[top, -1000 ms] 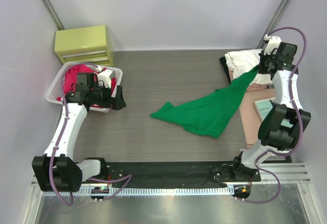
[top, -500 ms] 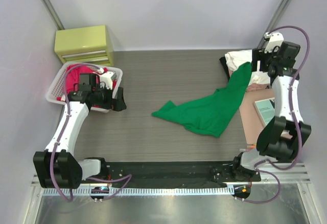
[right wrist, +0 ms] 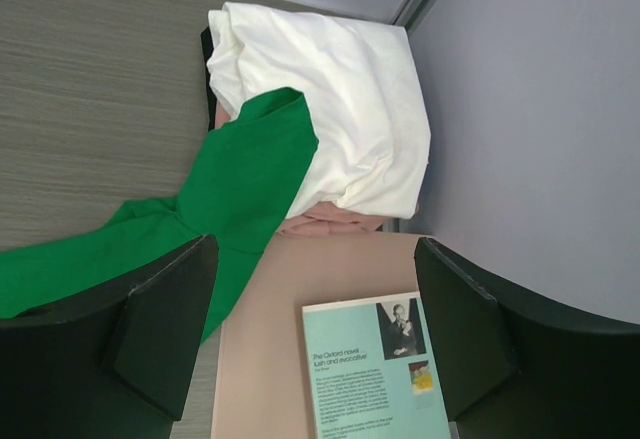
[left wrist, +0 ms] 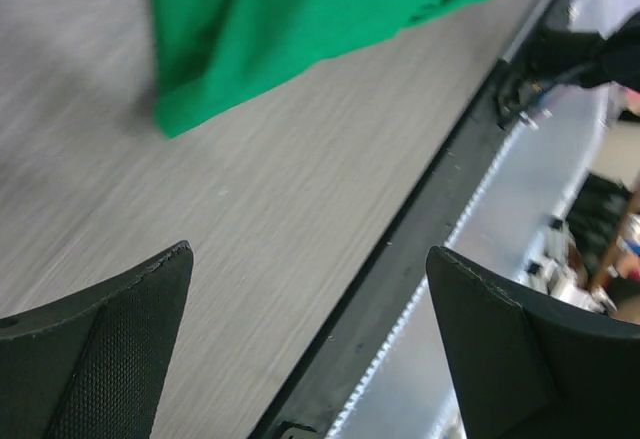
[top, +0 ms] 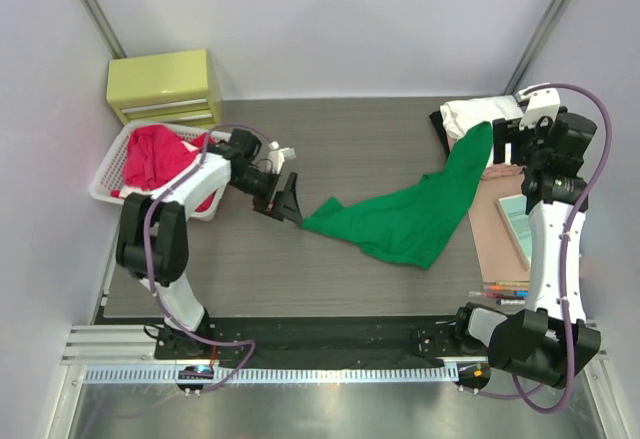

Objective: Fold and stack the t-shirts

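A bright green t-shirt (top: pixel 410 219) lies spread on the table. Its far end is draped up onto a folded stack at the back right, a white t-shirt (top: pixel 475 117) over a pale pink one (right wrist: pixel 330 221). My right gripper (top: pixel 508 142) is open and empty, just right of that draped end. In the right wrist view it (right wrist: pixel 315 249) hovers over the green cloth (right wrist: pixel 240 179) and the white shirt (right wrist: pixel 340 89). My left gripper (top: pixel 290 202) is open beside the green shirt's left tip, not touching it. In its wrist view the jaws (left wrist: pixel 308 254) stand wide, the green cloth (left wrist: pixel 300 19) beyond. Red t-shirts (top: pixel 150 154) fill the basket.
A white slatted basket (top: pixel 105 187) stands at the left, with a yellow-green drawer box (top: pixel 165 84) behind it. A teal-covered book (top: pixel 520 214) lies on a tan mat (top: pixel 490 244) at the right, some pens (top: pixel 500 292) near its front. A black rail (left wrist: pixel 400 279) runs along the table's front edge.
My right gripper has opened and let go of the green shirt's end, which now rests on the stack. My left arm has swung from the basket to the shirt's left tip.
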`<act>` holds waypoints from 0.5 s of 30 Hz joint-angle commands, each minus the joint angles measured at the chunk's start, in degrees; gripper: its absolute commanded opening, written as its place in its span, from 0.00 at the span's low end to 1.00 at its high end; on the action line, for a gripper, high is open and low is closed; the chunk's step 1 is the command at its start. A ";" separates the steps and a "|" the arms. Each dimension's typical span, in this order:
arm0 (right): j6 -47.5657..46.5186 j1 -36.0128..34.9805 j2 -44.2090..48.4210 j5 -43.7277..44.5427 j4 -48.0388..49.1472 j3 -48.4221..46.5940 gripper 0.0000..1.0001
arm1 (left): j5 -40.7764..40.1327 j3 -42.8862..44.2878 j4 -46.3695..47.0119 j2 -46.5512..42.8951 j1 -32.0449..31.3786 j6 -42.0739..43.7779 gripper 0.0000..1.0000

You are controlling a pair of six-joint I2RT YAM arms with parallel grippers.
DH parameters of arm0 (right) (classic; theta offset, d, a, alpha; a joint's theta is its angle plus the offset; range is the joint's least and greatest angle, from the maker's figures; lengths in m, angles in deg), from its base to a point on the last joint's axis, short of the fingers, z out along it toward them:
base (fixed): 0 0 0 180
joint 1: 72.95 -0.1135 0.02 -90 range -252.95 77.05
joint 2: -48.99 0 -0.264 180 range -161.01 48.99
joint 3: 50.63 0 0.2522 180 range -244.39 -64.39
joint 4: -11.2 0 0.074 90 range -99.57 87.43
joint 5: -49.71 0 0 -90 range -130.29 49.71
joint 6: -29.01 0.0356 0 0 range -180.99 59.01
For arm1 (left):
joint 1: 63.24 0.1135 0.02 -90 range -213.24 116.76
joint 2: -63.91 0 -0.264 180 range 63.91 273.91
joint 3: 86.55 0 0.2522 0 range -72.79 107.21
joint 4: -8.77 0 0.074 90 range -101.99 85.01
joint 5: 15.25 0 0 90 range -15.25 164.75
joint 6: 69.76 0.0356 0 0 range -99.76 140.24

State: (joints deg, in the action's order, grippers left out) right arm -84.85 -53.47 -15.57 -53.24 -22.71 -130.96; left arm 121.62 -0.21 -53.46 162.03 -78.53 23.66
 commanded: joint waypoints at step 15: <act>1.01 0.03 1.62 -0.76 0.54 4.07 0.85 | 2.35 4.23 4.00 14.18 -3.08 -2.72 1.00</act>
State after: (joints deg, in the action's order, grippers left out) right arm -83.95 -53.47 -15.52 -53.13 -23.60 -128.03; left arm 125.86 1.82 -51.78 173.94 -81.87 21.69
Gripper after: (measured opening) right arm 0.854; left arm 0.996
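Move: The green t-shirt's left end, a narrow tip lying on the table, is about 5 cm to the right of the left hand, 3 cm ahead and some 11 cm below. The basket of red shirts stands about 27 cm to that hand's left and 14 cm farther out. The white shirt stack, on which the green shirt's other end rests, is roughly 47 cm right and 19 cm ahead. From the right hand the left tip is about 47 cm left, 8 cm back and 28 cm down. Towards the green t-shirt's loose left tip the open left hand sinks about 4.5 cm and shifts 3 cm right, easing back a little, then slightly forward again, while its front side dips about 10 degrees. The fingers stay wide open and no grip has begun. The right hand, empty and open, settles about 2.5 cm lower near the shirt's other end. ##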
